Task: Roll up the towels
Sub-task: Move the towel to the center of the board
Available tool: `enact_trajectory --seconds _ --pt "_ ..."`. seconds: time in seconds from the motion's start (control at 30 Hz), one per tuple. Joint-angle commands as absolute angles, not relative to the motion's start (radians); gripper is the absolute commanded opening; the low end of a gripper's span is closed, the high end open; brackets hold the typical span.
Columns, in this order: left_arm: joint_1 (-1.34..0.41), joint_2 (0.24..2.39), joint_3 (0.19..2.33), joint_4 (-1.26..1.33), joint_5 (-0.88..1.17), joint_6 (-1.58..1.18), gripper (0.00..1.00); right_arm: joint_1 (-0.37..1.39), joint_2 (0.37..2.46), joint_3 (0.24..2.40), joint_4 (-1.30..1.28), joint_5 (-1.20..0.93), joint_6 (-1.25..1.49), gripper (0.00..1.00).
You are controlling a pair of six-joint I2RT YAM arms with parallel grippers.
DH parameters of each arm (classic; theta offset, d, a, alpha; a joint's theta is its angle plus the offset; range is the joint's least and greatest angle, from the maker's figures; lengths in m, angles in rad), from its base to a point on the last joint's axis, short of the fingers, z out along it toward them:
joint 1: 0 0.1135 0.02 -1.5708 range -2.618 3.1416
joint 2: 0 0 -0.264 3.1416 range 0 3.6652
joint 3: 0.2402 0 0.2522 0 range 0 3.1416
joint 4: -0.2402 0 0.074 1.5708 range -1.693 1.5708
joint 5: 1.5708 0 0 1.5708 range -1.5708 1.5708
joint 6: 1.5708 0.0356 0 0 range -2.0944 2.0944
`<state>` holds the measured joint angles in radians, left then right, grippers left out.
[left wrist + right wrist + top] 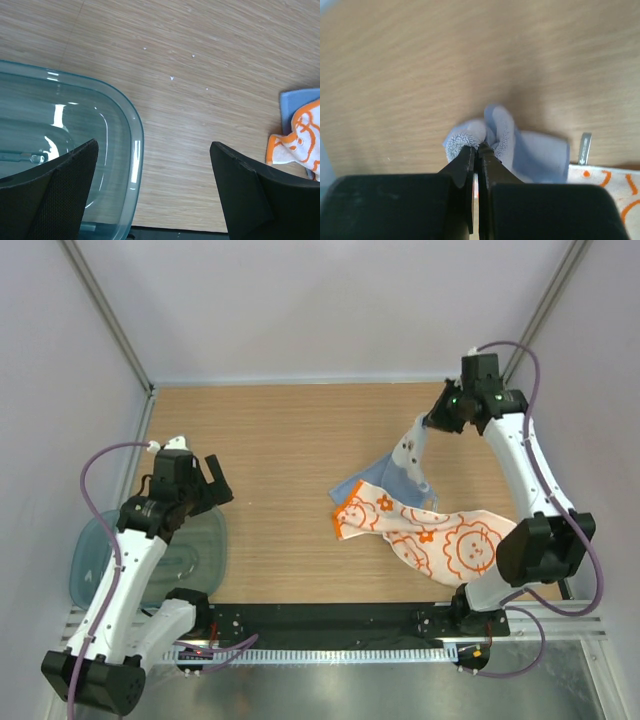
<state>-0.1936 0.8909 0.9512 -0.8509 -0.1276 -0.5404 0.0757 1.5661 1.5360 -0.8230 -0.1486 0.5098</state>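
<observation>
My right gripper [430,422] is shut on a bunched corner of the pale blue towel [535,155] and holds it up at the back right of the table. The cloth hangs from the fingertips [470,152] down to the wood, where the rest of the pale blue towel [362,483] lies flat. In front of it an orange and white flowered towel [440,538] lies stretched out, partly over the blue one; its corner [300,140] shows in the left wrist view. Near the table's left edge, my left gripper [216,480] stands open and empty [153,150].
A translucent blue-green plastic tray [131,125] [215,555] sits at the front left, partly under the left arm. White walls and metal posts close in the table. A black rail runs along the front edge [330,620].
</observation>
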Motion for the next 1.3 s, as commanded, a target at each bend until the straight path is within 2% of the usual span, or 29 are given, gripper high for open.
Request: enact_trajectory --seconds 0.0,0.1,0.17,0.27,0.37,0.43,0.47,0.53,0.6,0.67,0.77,1.03,1.27 --pt "-0.198 0.896 0.956 -0.864 -0.158 -0.545 0.93 0.071 1.434 1.745 -0.718 -0.014 0.546 0.01" --pt "-0.201 0.888 0.954 -0.862 -0.160 -0.546 0.93 0.077 1.469 1.871 -0.681 -0.167 0.546 0.01" --pt "-0.201 0.888 0.954 -0.862 -0.163 -0.545 0.93 0.167 1.508 1.995 -0.696 -0.248 0.517 0.01" --pt "-0.201 0.890 0.956 -0.864 -0.167 -0.545 0.93 0.409 1.450 2.037 -0.710 -0.193 0.373 0.01" --pt "-0.202 0.887 0.957 -0.864 -0.166 -0.546 0.93 0.570 1.283 1.817 -0.566 -0.118 0.348 0.01" --pt "-0.202 0.882 0.956 -0.862 -0.166 -0.545 0.93 0.580 1.212 1.661 -0.443 -0.159 0.396 0.01" --pt "-0.201 0.881 0.956 -0.861 -0.164 -0.545 0.93 0.583 1.192 1.514 -0.416 -0.179 0.447 0.01" --pt "-0.202 0.885 0.956 -0.861 -0.163 -0.546 0.93 0.584 1.172 1.389 -0.377 -0.230 0.481 0.01" --pt "-0.201 0.890 0.954 -0.861 -0.160 -0.546 0.93 0.584 1.172 1.234 -0.358 -0.221 0.529 0.01" --pt "-0.201 0.891 0.956 -0.859 -0.155 -0.545 0.93 0.583 1.175 1.102 -0.310 -0.119 0.564 0.01" --pt "-0.202 0.891 0.956 -0.861 -0.156 -0.545 0.93 0.554 1.235 1.028 -0.265 -0.071 0.600 0.01" --pt "-0.213 0.888 0.956 -0.864 -0.169 -0.546 0.93 0.255 1.440 0.937 -0.227 -0.138 0.726 0.01" --pt "-0.215 0.905 0.956 -0.867 -0.163 -0.543 0.94 0.095 1.660 0.893 -0.199 -0.202 0.716 0.01"
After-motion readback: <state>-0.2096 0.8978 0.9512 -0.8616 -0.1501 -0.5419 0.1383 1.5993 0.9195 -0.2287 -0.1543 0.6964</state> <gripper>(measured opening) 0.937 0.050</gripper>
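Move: Held shut in the right fingers is one end of the blue towel; the board's centre, where it is to go, lies about 12 cm to the left, level fore and aft, and some 22 cm below. The towel's loose part lies bunched about 6 cm left of the hand. The orange-patterned towel's middle is roughly 9 cm back and 3 cm right. For the left hand the centre is about 13 cm ahead, 20 cm right. Flinging the blue towel, the right arm whips its pinched end up some 25 cm while swinging left and back, fingers tilting up about 40 degrees and turning counter-clockwise. From there it sweeps steeply down, then forward and back to the right as the wrist unwinds, ending some 16 cm lower than it began and slightly nearer the base. The fingers keep their hold. ##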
